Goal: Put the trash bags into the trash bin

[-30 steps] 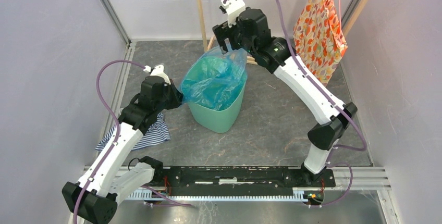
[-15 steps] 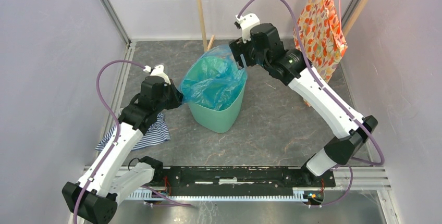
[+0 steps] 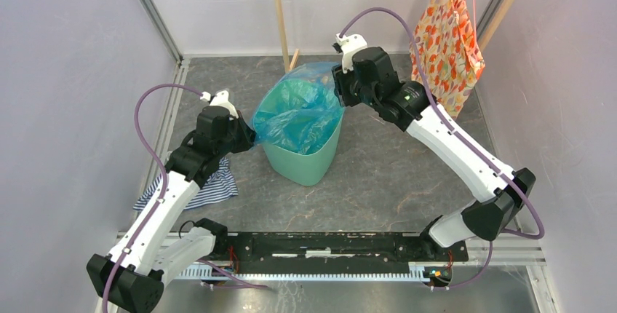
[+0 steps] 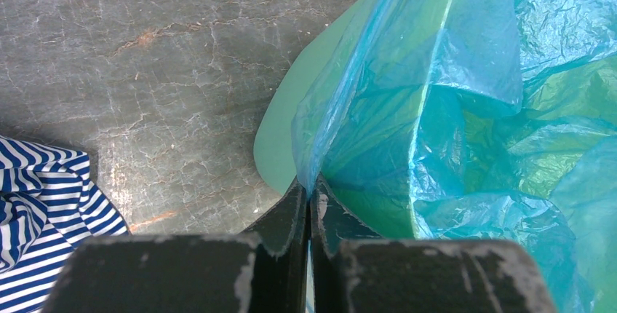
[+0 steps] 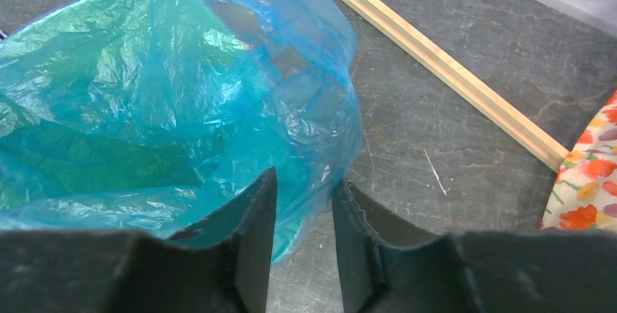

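The crinkly light-blue trash bag (image 3: 298,109) lies spread over the mouth of the mint-green trash bin (image 3: 302,164) at mid-table, hanging over its rim. My left gripper (image 3: 251,138) is at the bin's left side, shut on the bag's edge; in the left wrist view the film (image 4: 436,73) runs down into the closed jaws (image 4: 308,189) beside the bin's rim (image 4: 280,138). My right gripper (image 3: 338,91) is at the bag's far right edge. In the right wrist view its jaws (image 5: 305,182) stand apart, with a fold of the bag (image 5: 182,73) hanging between them.
A blue-and-white striped cloth (image 3: 211,185) lies on the floor under my left arm. An orange floral fabric (image 3: 444,44) hangs at the back right. Wooden sticks (image 3: 280,14) lean at the back, one lying on the floor (image 5: 436,73) behind the bin.
My right arm has swung right and down toward the bag's right edge, and its jaws have narrowed around the film. The left arm has not moved.
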You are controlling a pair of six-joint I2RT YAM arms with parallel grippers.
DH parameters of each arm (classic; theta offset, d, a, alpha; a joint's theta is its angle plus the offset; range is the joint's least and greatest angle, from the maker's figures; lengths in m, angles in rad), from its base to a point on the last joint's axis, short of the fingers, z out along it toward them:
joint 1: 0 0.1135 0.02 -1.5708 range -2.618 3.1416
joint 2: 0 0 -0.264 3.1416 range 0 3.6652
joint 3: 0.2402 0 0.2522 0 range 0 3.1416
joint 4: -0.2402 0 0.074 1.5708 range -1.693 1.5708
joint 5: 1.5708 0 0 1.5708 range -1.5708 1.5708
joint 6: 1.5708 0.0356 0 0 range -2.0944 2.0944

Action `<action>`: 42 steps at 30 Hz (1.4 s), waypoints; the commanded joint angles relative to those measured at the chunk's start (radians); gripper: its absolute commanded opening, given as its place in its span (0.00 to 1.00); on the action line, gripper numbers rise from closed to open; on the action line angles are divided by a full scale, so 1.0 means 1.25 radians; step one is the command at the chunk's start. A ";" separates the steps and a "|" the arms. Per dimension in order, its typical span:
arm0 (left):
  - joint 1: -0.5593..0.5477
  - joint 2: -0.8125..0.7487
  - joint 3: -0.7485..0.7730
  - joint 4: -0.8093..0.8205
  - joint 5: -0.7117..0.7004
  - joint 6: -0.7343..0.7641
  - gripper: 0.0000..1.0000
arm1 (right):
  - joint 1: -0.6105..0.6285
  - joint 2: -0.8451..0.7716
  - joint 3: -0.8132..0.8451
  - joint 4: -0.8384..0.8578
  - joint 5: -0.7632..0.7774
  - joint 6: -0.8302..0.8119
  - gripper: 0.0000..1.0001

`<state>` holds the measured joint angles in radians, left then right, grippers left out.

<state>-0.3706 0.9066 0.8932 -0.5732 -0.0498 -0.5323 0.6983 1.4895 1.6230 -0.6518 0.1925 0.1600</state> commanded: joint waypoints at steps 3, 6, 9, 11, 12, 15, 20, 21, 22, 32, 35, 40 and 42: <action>0.004 -0.011 0.003 0.029 0.005 -0.009 0.07 | -0.004 -0.050 0.025 0.004 -0.005 0.017 0.18; 0.003 -0.010 0.001 0.028 0.005 -0.009 0.07 | -0.006 -0.065 0.040 -0.038 -0.002 0.005 0.08; 0.004 -0.011 -0.002 0.028 0.007 -0.010 0.07 | -0.005 -0.083 0.039 -0.087 -0.007 -0.006 0.01; 0.003 -0.012 -0.006 0.029 0.008 -0.011 0.07 | -0.006 -0.099 0.020 -0.110 -0.011 -0.011 0.00; 0.004 -0.013 -0.008 0.029 0.008 -0.012 0.07 | -0.006 -0.109 0.005 -0.121 -0.010 -0.014 0.00; 0.004 -0.016 -0.015 0.029 0.008 -0.013 0.07 | -0.007 -0.137 -0.034 -0.148 -0.021 -0.016 0.00; 0.004 -0.018 -0.017 0.028 0.011 -0.014 0.07 | -0.007 -0.186 -0.095 -0.178 -0.032 -0.024 0.00; 0.003 -0.018 -0.019 0.028 0.011 -0.013 0.07 | -0.007 -0.193 -0.112 -0.185 -0.037 -0.027 0.00; 0.004 -0.018 -0.020 0.030 0.012 -0.014 0.07 | -0.007 -0.203 -0.135 -0.189 -0.044 -0.032 0.00; 0.003 -0.018 -0.027 0.027 0.014 -0.015 0.07 | -0.006 -0.254 -0.261 -0.195 -0.050 -0.049 0.00; 0.004 -0.016 -0.030 0.025 0.013 -0.015 0.07 | -0.006 -0.252 -0.289 -0.198 -0.052 -0.058 0.00; 0.004 -0.019 -0.015 0.010 0.010 -0.013 0.07 | -0.006 -0.266 -0.285 -0.215 -0.087 -0.071 0.00; 0.003 -0.021 -0.012 0.005 0.006 -0.011 0.07 | -0.006 -0.272 -0.266 -0.233 -0.098 -0.085 0.00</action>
<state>-0.3706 0.9001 0.8608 -0.5678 -0.0425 -0.5323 0.6918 1.1896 1.2533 -0.9150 0.1081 0.0933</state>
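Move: The trash bag's loose far-right edge is already between the right hand's half-closed fingers, about 1 cm below. The trash bin's middle lies some 11 cm left of this hand, 6 cm back and 20 cm down; the wooden bar is on the floor roughly 20 cm ahead and 3 cm right. For the left hand, that bag edge lies about 24 cm right, 8 cm ahead and 8 cm up. Right fingers pinch the bag's edge, then pull it back, down and right some 16 cm; left grip holds. ##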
